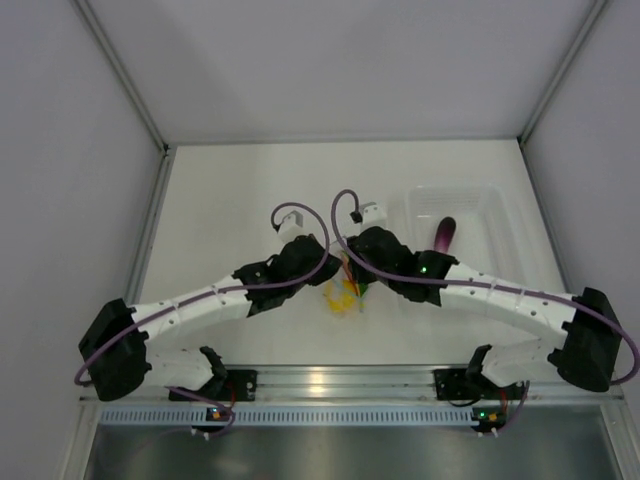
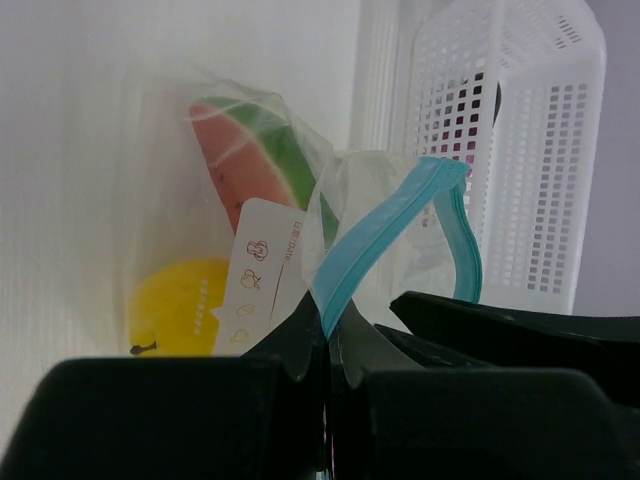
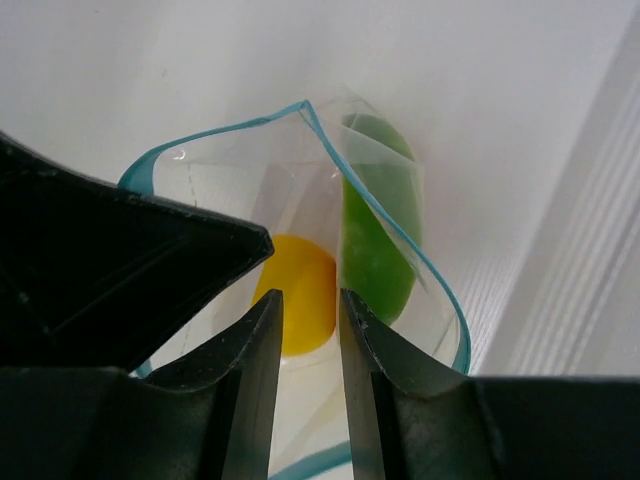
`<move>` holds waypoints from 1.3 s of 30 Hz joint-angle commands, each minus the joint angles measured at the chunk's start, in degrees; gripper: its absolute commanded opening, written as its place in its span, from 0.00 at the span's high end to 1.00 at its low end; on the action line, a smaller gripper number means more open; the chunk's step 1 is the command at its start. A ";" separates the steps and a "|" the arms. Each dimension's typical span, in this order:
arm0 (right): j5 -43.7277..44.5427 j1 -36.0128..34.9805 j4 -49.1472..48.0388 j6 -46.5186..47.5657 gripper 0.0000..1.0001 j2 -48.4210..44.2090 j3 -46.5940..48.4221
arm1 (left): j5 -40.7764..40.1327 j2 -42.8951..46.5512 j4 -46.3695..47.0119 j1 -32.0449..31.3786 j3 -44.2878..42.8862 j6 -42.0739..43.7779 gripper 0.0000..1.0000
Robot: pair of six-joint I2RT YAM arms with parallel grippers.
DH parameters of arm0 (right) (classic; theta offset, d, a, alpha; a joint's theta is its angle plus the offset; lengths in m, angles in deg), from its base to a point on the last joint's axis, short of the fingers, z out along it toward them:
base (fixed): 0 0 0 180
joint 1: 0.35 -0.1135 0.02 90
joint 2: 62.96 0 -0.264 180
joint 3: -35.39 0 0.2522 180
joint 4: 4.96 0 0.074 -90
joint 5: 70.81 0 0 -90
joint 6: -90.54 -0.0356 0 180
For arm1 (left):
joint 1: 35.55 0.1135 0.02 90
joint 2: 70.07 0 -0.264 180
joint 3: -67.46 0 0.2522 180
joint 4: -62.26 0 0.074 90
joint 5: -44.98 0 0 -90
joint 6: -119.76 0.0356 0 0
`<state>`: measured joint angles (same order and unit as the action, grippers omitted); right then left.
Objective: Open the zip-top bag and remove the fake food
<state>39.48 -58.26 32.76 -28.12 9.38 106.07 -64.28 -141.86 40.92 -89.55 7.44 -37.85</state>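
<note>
The zip-top bag hangs between both grippers at mid-table, its mouth spread wide. My left gripper is shut on its teal zip strip. Of the fake food, a yellow round fruit and a red-and-green wedge lie inside the bag. My right gripper reaches into the bag mouth, its fingers slightly open in front of the yellow fruit, with the green side of the wedge just to the right. The purple piece lies in the basket.
The white slotted basket stands right of the grippers, behind the right arm; its wall rises close behind the bag in the left wrist view. Enclosure walls border the white table on three sides.
</note>
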 commanded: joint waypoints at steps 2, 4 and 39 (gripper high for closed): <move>4.84 0.43 -6.29 0.89 0.69 4.38 -1.20 | 1.69 -2.30 3.09 -0.06 -0.76 -2.70 1.00; 4.14 2.36 -8.75 1.24 0.69 5.27 -2.78 | 2.13 -3.35 4.05 -0.06 -0.85 -2.52 1.00; -7.72 7.02 -13.33 0.72 0.48 25.05 -6.65 | 3.89 -5.20 5.90 1.09 1.79 -0.68 1.00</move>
<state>31.68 -51.55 18.95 -27.14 30.95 100.28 -61.16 -148.20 41.38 -88.30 9.47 -38.64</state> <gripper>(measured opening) 0.553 0.016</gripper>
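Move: The watermelon slice in the open bag lies about 5 cm ahead of my right hand, 2 cm to its left and some 15 cm below it. The yellow fruit lies about 1 cm back and 4 cm to the left of that hand, just as low. The eggplant in the basket is some 15 cm ahead and 22 cm to the right of that hand. From my left hand, which pinches the blue zip rim, the slice is about 5 cm ahead, 3 cm right and 14 cm down. I sink my right hand about 14 cm through the bag's mouth, easing some 3 cm forward in the first part and then going straight down. My wrist tips a little steeper and my fingers spread from a third to over half open around the watermelon slice's near end. My left hand keeps its pinch on the zip rim and lowers it about 5 cm. ##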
